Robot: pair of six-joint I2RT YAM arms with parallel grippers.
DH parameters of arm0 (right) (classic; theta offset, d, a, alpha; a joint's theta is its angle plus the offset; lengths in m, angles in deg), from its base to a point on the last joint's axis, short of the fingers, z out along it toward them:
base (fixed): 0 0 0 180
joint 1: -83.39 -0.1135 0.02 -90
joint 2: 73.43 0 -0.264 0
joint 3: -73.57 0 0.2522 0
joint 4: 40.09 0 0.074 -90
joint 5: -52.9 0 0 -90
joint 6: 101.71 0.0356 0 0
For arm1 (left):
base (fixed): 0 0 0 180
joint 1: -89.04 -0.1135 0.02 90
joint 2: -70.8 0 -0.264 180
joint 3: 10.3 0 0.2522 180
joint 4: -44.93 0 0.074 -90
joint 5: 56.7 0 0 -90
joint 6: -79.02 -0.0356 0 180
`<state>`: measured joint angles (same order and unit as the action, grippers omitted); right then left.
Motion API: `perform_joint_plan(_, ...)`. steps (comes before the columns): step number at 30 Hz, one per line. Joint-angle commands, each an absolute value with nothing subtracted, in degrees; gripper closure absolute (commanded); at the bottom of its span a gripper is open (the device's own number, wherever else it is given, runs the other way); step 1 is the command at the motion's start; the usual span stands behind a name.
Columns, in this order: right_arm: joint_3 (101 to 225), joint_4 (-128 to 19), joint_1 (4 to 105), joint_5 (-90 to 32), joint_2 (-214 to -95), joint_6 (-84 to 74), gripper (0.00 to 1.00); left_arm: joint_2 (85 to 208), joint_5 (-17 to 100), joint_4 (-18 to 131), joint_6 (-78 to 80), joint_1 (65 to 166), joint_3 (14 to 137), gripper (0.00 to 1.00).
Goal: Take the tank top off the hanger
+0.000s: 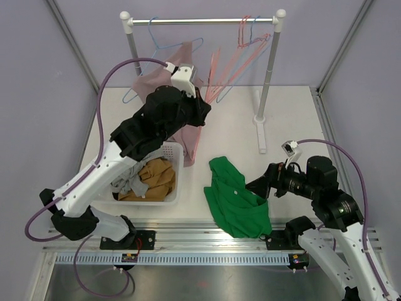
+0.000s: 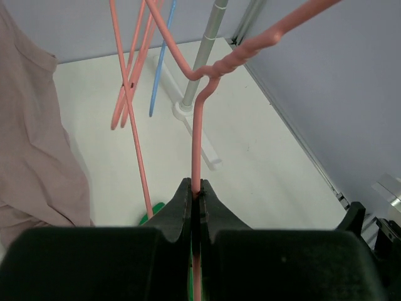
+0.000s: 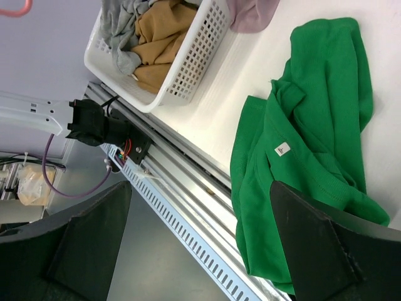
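The green tank top [image 1: 235, 197] lies crumpled on the table near the front edge, apart from any hanger; its label shows in the right wrist view [image 3: 301, 144]. My left gripper [image 2: 195, 188] is shut on the wire of a bare pink hanger [image 2: 197, 135], held up in the air below the rack [image 1: 203, 21]. In the top view that gripper [image 1: 203, 108] sits beside the pink hanger [image 1: 216, 78]. My right gripper [image 3: 200, 188] stands open high above the tank top's right side, with nothing between its fingers; in the top view the right gripper [image 1: 254, 186] hovers at the garment's right side.
A mauve garment [image 1: 182, 63] hangs on a blue hanger at the rack's left, close to my left arm. More pink hangers [image 1: 247, 37] hang at the right. A white basket [image 1: 178, 169] holding clothes stands left of the tank top. The rack's right post [image 1: 268, 75] rises behind.
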<state>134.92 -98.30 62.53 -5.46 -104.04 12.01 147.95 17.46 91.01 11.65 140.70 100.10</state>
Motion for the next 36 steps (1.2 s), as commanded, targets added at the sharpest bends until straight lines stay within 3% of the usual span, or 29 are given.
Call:
perform_joint_plan(1, 136.4, -96.0, 62.7, -7.0, -101.9, 12.3, 0.01, 152.6, 24.3, 92.2, 12.0, 137.5, 109.2, 1.0)
perform_joint_plan(9, 137.7, -97.8, 62.7, -6.0, -97.4, 12.5, 0.01, 171.9, 32.6, 97.7, 9.2, 128.5, 134.3, 1.0)
perform_joint_plan(13, 138.4, -98.8, 62.7, -5.5, -97.2, 11.5, 0.0, 180.8, 42.2, 99.3, 8.3, 124.6, 145.9, 1.0)
perform_joint_plan(20, 137.2, -97.4, 62.7, -4.9, -97.5, 11.2, 0.01, 182.5, 45.3, 89.8, 2.8, 123.2, 142.0, 1.0)
perform_joint_plan(36, 134.4, -93.5, 62.7, -2.9, -96.6, 15.0, 0.0, 191.6, 43.0, 80.7, 5.0, 118.8, 147.2, 1.0)
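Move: The left hand already holds the bare pink hanger. The free stretch of white rail it is bound for lies some 33 cm ahead, 7 cm to the right and 8 cm above. On that rail the other pink hangers' hooks sit about 10 cm farther right, at the same depth, while the pink tank top's middle hangs roughly 28 cm ahead of the hand, 12 cm left and 15 cm lower. From the right hand, the rail spot is about 50 cm ahead, 16 cm left and 25 cm up. Still pinching the pink hanger in its shut fingers, the left hand carries it forward about 22 cm towards the white rail, past the pink tank top on its left, drifting a little right. It arcs up 3 to 4 cm early on and sinks back to its starting height, slowing midway before pushing on, the wrist nearly unturned. The open, empty right hand lifts and draws back a couple of centimetres over the green tank top. ##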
